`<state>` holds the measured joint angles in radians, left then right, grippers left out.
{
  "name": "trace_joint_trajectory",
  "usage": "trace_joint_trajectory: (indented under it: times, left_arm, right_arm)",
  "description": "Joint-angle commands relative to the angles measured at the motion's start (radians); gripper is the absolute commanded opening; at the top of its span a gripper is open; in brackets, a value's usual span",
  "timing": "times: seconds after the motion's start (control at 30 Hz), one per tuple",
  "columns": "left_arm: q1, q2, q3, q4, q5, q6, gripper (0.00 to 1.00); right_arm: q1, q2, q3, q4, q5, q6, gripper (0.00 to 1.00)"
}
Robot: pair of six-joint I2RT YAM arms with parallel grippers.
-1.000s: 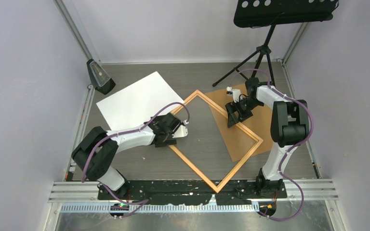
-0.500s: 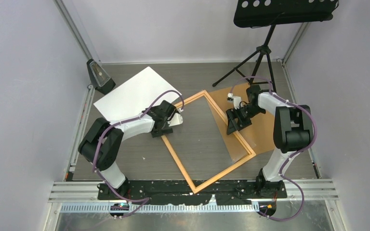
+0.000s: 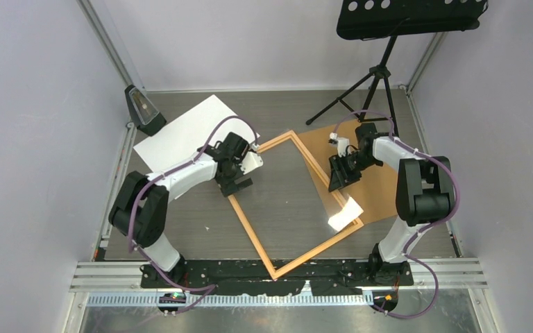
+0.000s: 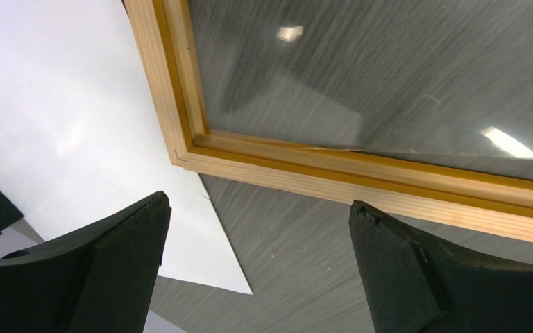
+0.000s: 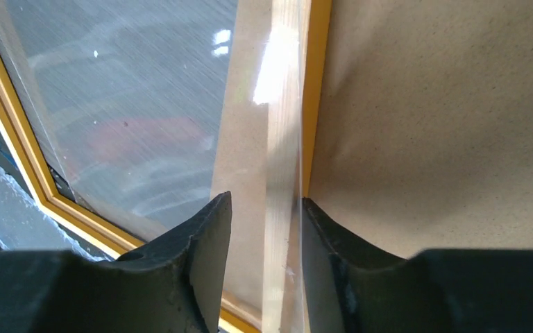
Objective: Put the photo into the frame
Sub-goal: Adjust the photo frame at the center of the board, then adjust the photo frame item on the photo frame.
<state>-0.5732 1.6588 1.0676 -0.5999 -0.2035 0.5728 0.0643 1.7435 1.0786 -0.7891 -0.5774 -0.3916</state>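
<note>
The photo (image 3: 180,132) lies white side up at the far left; its corner (image 4: 62,104) reaches under my left gripper. The orange frame (image 3: 250,232) lies tilted mid-table with a clear sheet (image 3: 343,213) in it, and its right rail rests on the backing board. My left gripper (image 3: 238,183) hovers wide open just outside the frame's left corner (image 4: 180,156), holding nothing (image 4: 260,236). My right gripper (image 3: 338,178) straddles the right rail (image 5: 281,139) and the sheet's edge. Its jaws (image 5: 267,229) are narrow, with a gap on the inner side.
A brown backing board (image 3: 385,173) lies under the frame's right side. A tripod music stand (image 3: 382,76) stands at the back right. A small black wedge-shaped device (image 3: 144,109) sits at the back left. Walls close in on both sides.
The frame has turned and slid toward the left. The photo has shifted toward the far left, and my left gripper has moved back with it. My right gripper's jaws have narrowed around the rail.
</note>
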Motion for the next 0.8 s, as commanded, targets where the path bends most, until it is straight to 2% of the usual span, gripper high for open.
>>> trace_joint_trajectory:
  times: [0.0, 0.2, 0.33, 0.57, 0.77]
  left_arm:
    - [0.019, -0.083, 0.05, -0.106, 0.146, -0.11, 1.0]
    - [0.033, -0.11, 0.062, -0.17, 0.199, -0.172, 1.0]
    - [0.065, -0.101, 0.082, -0.194, 0.287, -0.213, 1.0]
    - [0.201, -0.047, 0.147, -0.229, 0.452, -0.324, 1.0]
    - [0.22, -0.052, 0.151, -0.209, 0.459, -0.339, 1.0]
  right_arm:
    - [0.005, -0.059, 0.004, 0.047, -0.043, 0.042, 0.4]
    - [-0.033, -0.08, -0.014, 0.078, -0.037, 0.062, 0.2]
    - [-0.075, -0.09, -0.023, 0.082, -0.074, 0.062, 0.07]
    - [-0.127, -0.081, -0.046, 0.065, -0.257, 0.067, 0.06]
    - [-0.133, -0.025, -0.042, 0.009, -0.354, 0.066, 0.06]
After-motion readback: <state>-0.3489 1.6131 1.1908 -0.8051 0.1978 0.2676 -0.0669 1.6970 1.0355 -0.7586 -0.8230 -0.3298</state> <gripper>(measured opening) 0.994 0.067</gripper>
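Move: The clear sheet's right-hand edge already stands between the right hand's half-open fingers. From that hand the photo frame's right corner is about 9 cm back, 6 cm right and 2 cm down; the brown board's middle is some 2 cm ahead, 3 cm right and 3 cm down. The open left hand has the frame's left corner about 4 cm ahead, 5 cm left and 4 cm below; the white sheet's middle lies roughly 11 cm ahead, 10 cm left and 5 cm below. The clear sheet's edge is pinched as the right fingers close almost fully, the hand easing forward about 1 cm; it then lifts, nearly 3 cm up in all, and rolls some 15 degrees, left side rising. Meanwhile the empty left hand, fingers wide open, backs off nearly 4 cm and rises about 3, then comes forward 2 cm, its left side dipping while it turns some 20 degrees counter-clockwise above the frame. ##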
